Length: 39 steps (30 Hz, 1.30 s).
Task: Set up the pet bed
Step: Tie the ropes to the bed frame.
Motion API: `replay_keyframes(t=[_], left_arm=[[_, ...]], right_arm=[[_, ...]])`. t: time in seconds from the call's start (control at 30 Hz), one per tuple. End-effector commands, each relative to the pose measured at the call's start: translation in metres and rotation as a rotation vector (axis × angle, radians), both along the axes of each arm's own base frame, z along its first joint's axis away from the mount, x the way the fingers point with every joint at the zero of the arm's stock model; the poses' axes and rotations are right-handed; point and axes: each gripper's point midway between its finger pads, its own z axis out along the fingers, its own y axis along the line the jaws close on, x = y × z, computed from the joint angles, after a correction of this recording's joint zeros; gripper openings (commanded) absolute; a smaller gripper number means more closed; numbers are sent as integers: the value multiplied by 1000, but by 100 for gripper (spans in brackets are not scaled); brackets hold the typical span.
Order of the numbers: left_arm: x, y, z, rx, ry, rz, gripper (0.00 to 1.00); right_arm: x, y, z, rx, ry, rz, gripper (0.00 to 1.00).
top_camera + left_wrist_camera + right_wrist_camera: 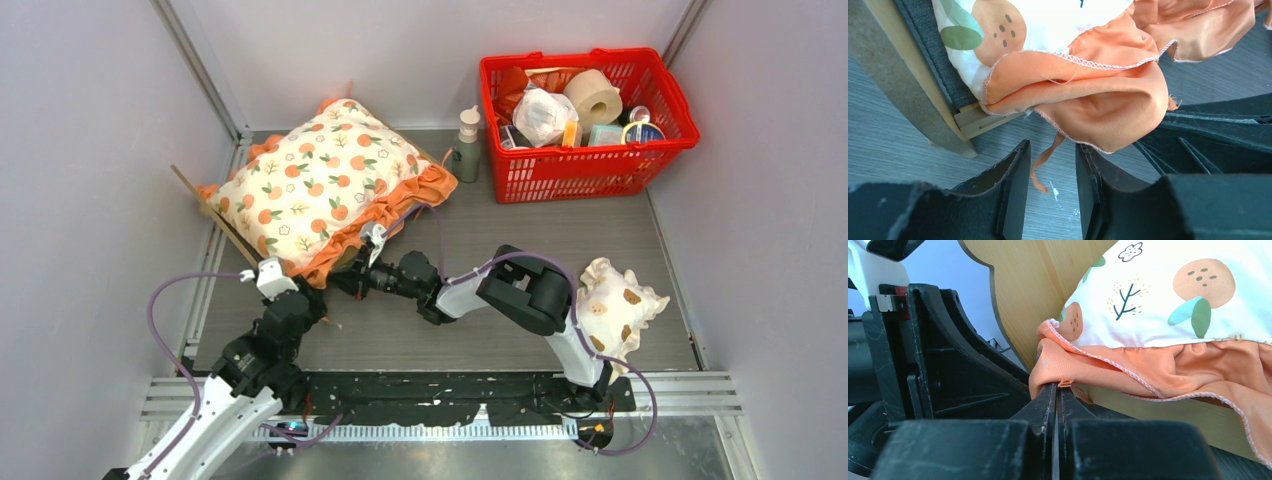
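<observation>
The pet bed shows only in parts: a thin light-wood edge at the left, its wood rail and dark-grey base, and the wavy headboard. The cream orange-print cushion lies over it. My right gripper reaches left and is shut on the cushion's orange ruffle at the near corner. Beside that corner my left gripper stands open just short of the ruffle; only a loose orange thread hangs between its fingers.
A cream spotted pillow lies at the right, behind the right arm. The red basket, full of items, stands at the back right with a pump bottle beside it. Grey walls close in on both sides.
</observation>
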Motion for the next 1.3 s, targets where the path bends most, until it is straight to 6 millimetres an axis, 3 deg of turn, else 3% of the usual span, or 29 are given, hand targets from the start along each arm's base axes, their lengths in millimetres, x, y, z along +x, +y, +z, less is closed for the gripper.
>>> replay_keyframes(t=[0.0, 0.3, 0.5, 0.7, 0.9, 1.0, 1.27], left_arm=[[2, 3, 11, 1, -38, 16, 42], [2, -2, -7, -33, -61, -9, 34], [-1, -1, -10, -25, -28, -8, 41], [6, 1, -14, 17, -15, 16, 36], [13, 9, 2, 37, -67, 68, 0], [20, 16, 18, 7, -161, 124, 0], [30, 29, 30, -7, -313, 214, 0]], right_arm=[[-3, 3, 38, 91, -48, 11, 5], [-3, 3, 37, 91, -48, 10, 5], [-2, 4, 40, 98, -51, 9, 5], [-2, 3, 42, 103, -51, 10, 5], [-3, 2, 43, 106, -53, 9, 5], [-3, 2, 44, 111, -50, 10, 5], [-4, 2, 43, 118, -44, 15, 5]])
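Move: The loose rope dangles from the ruffle corner almost under my open left fingertips, about 1 cm ahead and 3 cm lower. The mattress's ruffle corner hangs roughly 4 cm ahead of that hand, 2 cm to its right and 1 cm higher; the near corner of the bed frame is some 6 cm left, 3 cm ahead and 5 cm down. For my right hand, the rope is about 3 cm back, 4 cm left and 5 cm below. I sink my left hand about 3 cm with its fingers open around the hanging rope, then shut them fully and pinch it just below the ruffle. With them closed I rise about 4 cm and push some 2 cm forward under the ruffle corner, tipping the fingers up by 10 degrees or so. My right hand stays put and keeps its grip at the ruffle corner. ##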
